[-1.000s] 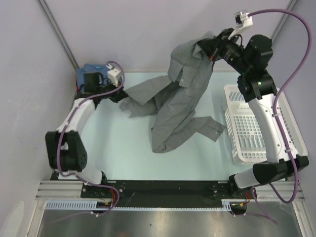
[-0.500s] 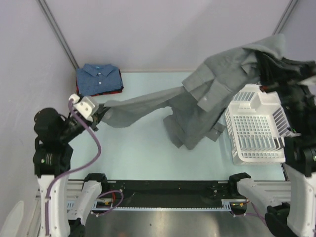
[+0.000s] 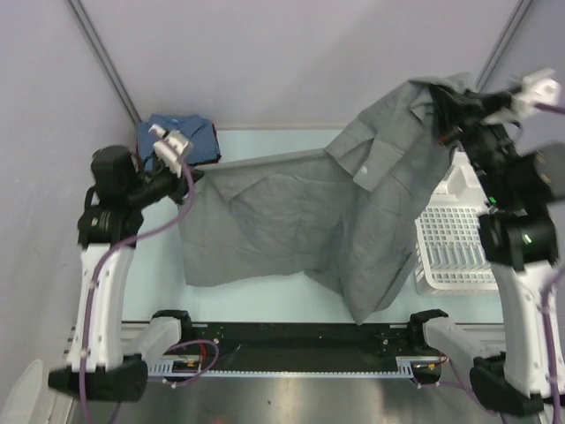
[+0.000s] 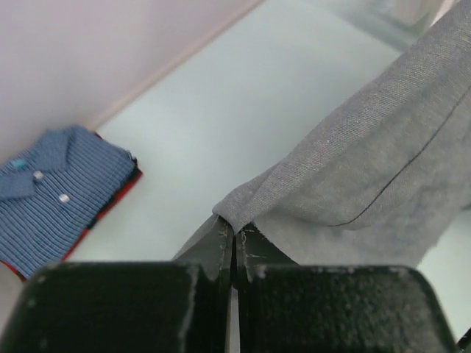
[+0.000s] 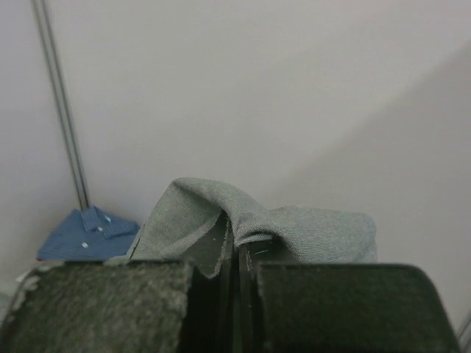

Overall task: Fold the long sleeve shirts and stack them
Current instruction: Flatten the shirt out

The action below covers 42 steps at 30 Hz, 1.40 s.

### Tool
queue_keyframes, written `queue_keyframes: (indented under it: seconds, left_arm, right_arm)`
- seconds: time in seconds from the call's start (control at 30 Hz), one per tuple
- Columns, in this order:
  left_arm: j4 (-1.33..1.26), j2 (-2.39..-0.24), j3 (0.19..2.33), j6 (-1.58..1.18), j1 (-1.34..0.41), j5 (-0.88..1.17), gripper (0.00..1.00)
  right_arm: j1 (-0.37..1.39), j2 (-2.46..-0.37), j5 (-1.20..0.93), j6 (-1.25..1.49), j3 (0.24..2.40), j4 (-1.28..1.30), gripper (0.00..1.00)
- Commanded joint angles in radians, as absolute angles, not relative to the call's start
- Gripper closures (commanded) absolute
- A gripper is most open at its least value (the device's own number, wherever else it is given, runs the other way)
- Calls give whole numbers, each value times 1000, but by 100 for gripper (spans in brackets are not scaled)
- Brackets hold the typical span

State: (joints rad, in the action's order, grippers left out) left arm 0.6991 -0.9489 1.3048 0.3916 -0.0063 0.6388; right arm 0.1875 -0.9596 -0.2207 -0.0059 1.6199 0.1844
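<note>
The grey long sleeve shirt (image 3: 291, 212) hangs spread in the air between both arms, its lower edge near the table. My left gripper (image 3: 188, 173) is shut on one edge of it, seen pinched in the left wrist view (image 4: 235, 229). High at the back right, my right gripper (image 3: 439, 99) is shut on another fold of the grey cloth (image 5: 294, 224), draped over the fingertips (image 5: 237, 241). A folded blue shirt (image 4: 51, 195) lies on a dark red one (image 4: 110, 209) in the table's back left corner (image 3: 201, 140).
A white slatted basket (image 3: 459, 256) stands at the right side of the table, partly behind the hanging cloth. Pale walls with metal posts close the back and sides. The pale green table top (image 3: 256, 296) shows bare in front of the shirt.
The left gripper has risen and gone back toward the folded stack, the right has shifted to the right. The grey shirt, bunched and stretched before, now hangs spread wide between them.
</note>
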Motion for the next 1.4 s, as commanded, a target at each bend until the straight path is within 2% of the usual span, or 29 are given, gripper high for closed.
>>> queue_keyframes:
  seconds: [0.0, 0.1, 0.13, 0.17, 0.2, 0.23, 0.27, 0.3, 0.33, 0.4, 0.43, 0.53, 0.57, 0.87, 1.0, 1.1, 1.13, 1.23, 1.27, 1.37]
  left_arm:
    - [623, -1168, 1342, 362, -3, 548, 100]
    - [546, -1383, 1371, 318, -3, 537, 100]
    - [507, -1498, 1391, 299, -3, 534, 96]
    - [500, -1559, 1417, 279, -3, 516, 91]
    - [503, -1625, 1502, 244, -3, 462, 81]
    - [520, -1738, 1552, 230, 27, 444, 78]
    - [534, -1788, 1639, 215, 44, 434, 73]
    - [537, -1822, 1664, 178, 58, 416, 65]
    - [535, -1841, 1678, 179, 80, 414, 60]
    - [531, -1821, 1657, 230, 89, 420, 51]
    - [544, -1794, 1646, 254, 92, 445, 50]
    - [612, -1744, 1588, 368, 78, 550, 42]
    - [629, -1734, 1554, 435, 68, 558, 32]
    - [798, -1585, 1274, 800, -210, 650, 28]
    - [862, -1493, 1126, 929, -380, 681, 27]
    - [882, -1425, 1020, 1012, -451, 687, 24]
    - [887, -1405, 999, 1032, -465, 687, 14]
    - [888, -1342, 916, 1089, -506, 667, 11]
    - [881, -1319, 875, 1109, -517, 657, 1]
    - [783, -1280, 792, 1083, -560, 575, 1]
  right_arm:
    - [176, -1208, -166, -100, 1534, 17, 100]
    - [178, -1446, -179, -83, 1529, -136, 97]
    - [184, -1518, -208, -87, 1542, -185, 86]
    - [202, -1610, -213, -100, 1646, -169, 61]
    - [212, -1772, -210, -107, 1717, -134, 46]
    - [215, -1869, -204, -110, 1827, -7, 33]
    - [212, -1949, -204, -101, 1941, 108, 15]
    - [200, -2085, -212, -92, 2173, 208, 4]
    - [192, -2138, -242, -89, 2277, 394, 0]
    - [169, -2193, -281, -89, 2411, 512, 1]
    - [163, -2183, -334, -94, 2399, 552, 0]
    - [164, -2053, -414, -139, 2200, 561, 0]
    - [169, -2018, -432, -175, 2147, 572, 0]
    - [236, -1680, -587, -310, 1605, 819, 2]
    - [271, -1556, -652, -539, 1418, 983, 7]
    - [334, -1445, -661, -615, 1269, 1015, 8]
    - [359, -1419, -657, -639, 1235, 1009, 7]
    - [445, -1352, -611, -638, 1117, 985, 4]
    - [460, -1345, -609, -637, 1100, 979, 3]
    - [503, -1348, -598, -621, 1045, 947, 1]
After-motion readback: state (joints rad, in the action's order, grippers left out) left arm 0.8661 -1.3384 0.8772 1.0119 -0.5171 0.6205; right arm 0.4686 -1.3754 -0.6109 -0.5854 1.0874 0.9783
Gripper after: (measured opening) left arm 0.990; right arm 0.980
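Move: Both hands hold the grey shirt's upper side off the table. From the left hand, that side's landing place lies some 16 cm ahead, straight in line and 35 below; the blue shirt stack is about 28 ahead, 7 left, 33 below. From the right hand, the landing place at the far table edge is roughly 33 ahead, 12 left and 60 below; the white basket is about 7 ahead, 20 right, 54 below. Both hands fling the grey shirt forward and down, open, then draw back 30–45 cm over its near part. ##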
